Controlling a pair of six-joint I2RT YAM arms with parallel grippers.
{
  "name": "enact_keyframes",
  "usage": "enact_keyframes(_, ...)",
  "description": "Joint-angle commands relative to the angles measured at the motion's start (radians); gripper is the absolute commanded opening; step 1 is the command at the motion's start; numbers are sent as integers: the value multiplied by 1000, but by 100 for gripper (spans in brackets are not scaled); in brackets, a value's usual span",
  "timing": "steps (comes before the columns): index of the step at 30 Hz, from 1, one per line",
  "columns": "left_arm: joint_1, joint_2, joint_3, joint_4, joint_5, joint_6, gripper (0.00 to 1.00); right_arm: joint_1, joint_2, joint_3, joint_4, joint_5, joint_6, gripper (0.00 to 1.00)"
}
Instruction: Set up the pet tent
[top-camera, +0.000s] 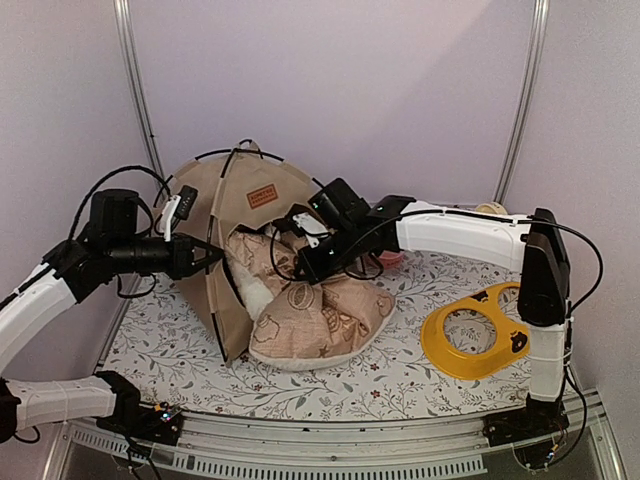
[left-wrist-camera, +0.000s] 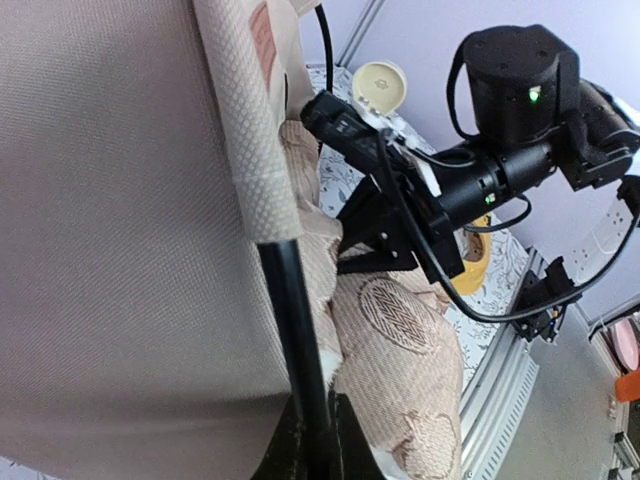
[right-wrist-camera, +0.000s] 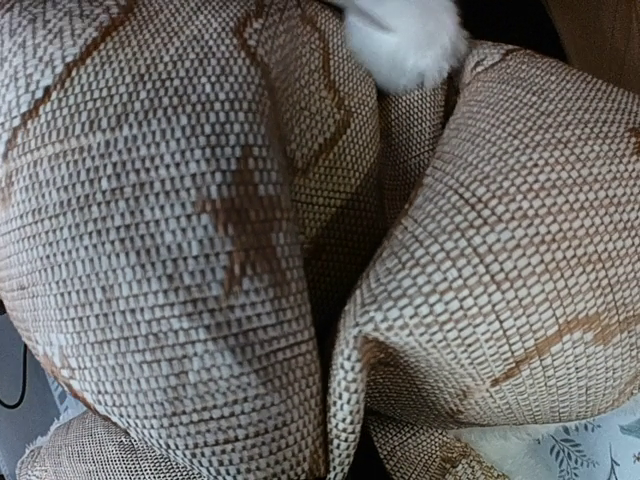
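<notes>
The pet tent stands at the back left, tan with a brown label patch and thin black poles arching over it. My left gripper is shut on the black pole at the tent's front edge, and the pole runs down between its fingers. A beige patterned pillow lies half in the tent's mouth. My right gripper is shut on a fold of the pillow at its upper edge, its fingers buried in the fabric. A white pom-pom shows above the fold.
A yellow ring-shaped piece lies on the floral mat at the right. A small cream round object sits at the back right. Something pink shows behind the right arm. The metal rail runs along the near edge.
</notes>
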Motion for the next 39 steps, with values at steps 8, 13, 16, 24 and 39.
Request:
enact_keyframes(8, -141, 75, -10, 106, 161, 22, 0, 72, -136, -17, 146, 195, 96, 0)
enact_keyframes(13, -146, 80, -34, 170, 205, -10, 0, 82, -236, -207, 490, 125, 105, 0)
enact_keyframes(16, -147, 80, -43, 182, 209, -19, 0, 73, -216, -306, 643, 126, 79, 0)
enact_keyframes(24, -146, 92, -32, 144, 34, -36, 0, 23, -235, -358, 579, 41, 91, 67)
enact_keyframes(39, -137, 112, -21, 129, -104, -89, 0, 16, -511, -549, 311, 167, 143, 96)
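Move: The right gripper still pinches the pillow, and the tent doorway it is being stuffed into lies about 5 cm ahead and 5 cm left, roughly level. From that hand, the pink bowl stands some 18 cm ahead, 11 cm right and 12 cm lower; the yellow feeder 32 cm right, 4 cm back and 14 cm lower. The left gripper still grips the doorway's pole, the doorway's middle about 10 cm ahead, 12 cm right and 10 cm below it. Nudge the pinched pillow slightly forward and right, lift it back some 6 cm, then dip forward about 3 cm while opening the right fingers to let go, and withdraw up, right and back. Keep the left gripper shut on the pole, swinging it about 5 cm right and slightly back with a 15-degree clockwise turn, then ease partly left and forward, lowering 3 cm and undoing the turn. ##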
